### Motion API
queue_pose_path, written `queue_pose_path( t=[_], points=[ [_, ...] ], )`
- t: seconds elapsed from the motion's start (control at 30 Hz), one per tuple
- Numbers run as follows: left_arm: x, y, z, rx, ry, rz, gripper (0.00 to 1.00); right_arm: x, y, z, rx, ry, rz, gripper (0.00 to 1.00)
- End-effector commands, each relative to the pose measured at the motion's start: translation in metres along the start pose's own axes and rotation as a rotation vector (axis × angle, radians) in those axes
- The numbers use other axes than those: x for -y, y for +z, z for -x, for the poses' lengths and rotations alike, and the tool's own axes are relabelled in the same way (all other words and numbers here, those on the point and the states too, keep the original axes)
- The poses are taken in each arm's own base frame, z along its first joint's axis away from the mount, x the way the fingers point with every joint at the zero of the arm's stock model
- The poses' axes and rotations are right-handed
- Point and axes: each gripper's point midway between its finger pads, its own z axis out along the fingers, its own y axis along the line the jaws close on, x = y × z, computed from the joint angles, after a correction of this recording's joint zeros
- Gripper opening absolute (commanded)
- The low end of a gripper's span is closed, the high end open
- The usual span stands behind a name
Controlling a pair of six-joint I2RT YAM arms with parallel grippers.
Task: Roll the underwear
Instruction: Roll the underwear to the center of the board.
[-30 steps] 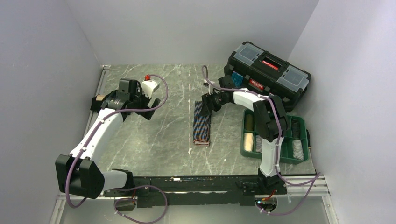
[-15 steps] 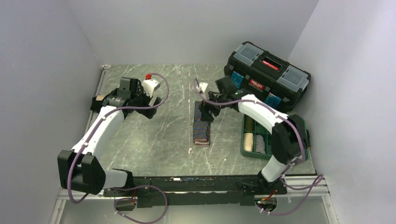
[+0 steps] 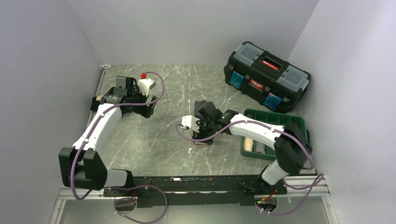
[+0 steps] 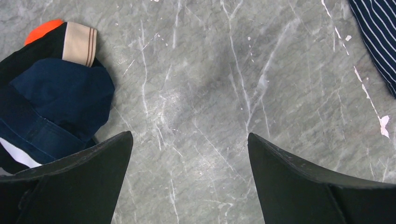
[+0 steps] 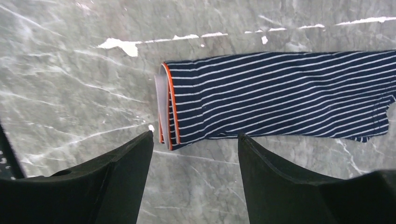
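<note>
The navy white-striped underwear [image 5: 280, 93] lies flat on the table as a long folded strip, its orange-edged waistband end [image 5: 166, 109] just beyond my right fingertips. My right gripper [image 5: 195, 136] is open with only table between its fingers. From above, my right gripper [image 3: 203, 133] hovers low over the strip's near end [image 3: 201, 142], and the far end [image 3: 201, 104] shows behind it. A pile of dark navy underwear [image 4: 51, 102] and black underwear with a tan band [image 4: 79, 43] lies left of my open left gripper [image 4: 189, 137], which is empty. My left gripper [image 3: 140, 100] is at the far left.
A black toolbox [image 3: 266, 77] with blue latches stands at the back right. A green compartment tray [image 3: 299, 125] holding rolled items sits at the right, under my right arm. Grey walls close in the table on three sides.
My right arm has swung from the striped strip's far end toward me to its near end. My left arm has barely moved. The strip has stayed in place.
</note>
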Motion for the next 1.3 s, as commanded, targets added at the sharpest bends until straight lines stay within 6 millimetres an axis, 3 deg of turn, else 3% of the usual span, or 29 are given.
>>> queue_pose_path(
  t=[0.0,0.3,0.7,1.0,1.27],
  points=[
    [-0.005,-0.012,0.005,0.034,0.002,0.03,0.99,0.007,0.006,-0.009,-0.059,-0.063,-0.065,0.69],
    [-0.008,-0.008,0.0,0.012,0.002,0.033,0.99,-0.012,0.022,-0.02,-0.084,-0.1,-0.037,0.68],
    [-0.01,-0.003,0.0,-0.005,-0.005,0.024,0.99,-0.018,0.036,-0.034,-0.13,-0.133,-0.047,0.65],
    [-0.009,-0.001,-0.002,-0.014,-0.002,0.016,0.99,-0.025,0.046,-0.051,-0.163,-0.136,-0.038,0.56],
    [-0.009,0.0,-0.004,-0.015,0.006,0.011,0.99,-0.031,0.051,-0.062,-0.195,-0.141,-0.016,0.4]
  ],
)
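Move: The near, waistband end of the striped underwear lies about 7 cm below the right hand, some 1 cm back and 2 cm to its left; the folded strip runs forward to a far end about 18 cm ahead and 2 cm left. The green tray's middle is some 29 cm right and 2 cm ahead, the cream roll in it about 18 cm right and level. From the left hand the waistband end is roughly 19 cm right, 10 cm back and 15 cm below. Lower the right gripper about 6 cm onto the underwear's near end, easing it back some 1.5 cm and slightly right, while tilting the fingers about 10 degrees nearer to straight down. Once down, draw the open fingers partly together astride the right-hand part of the waistband edge, the farther fingertip coming against the cloth. ##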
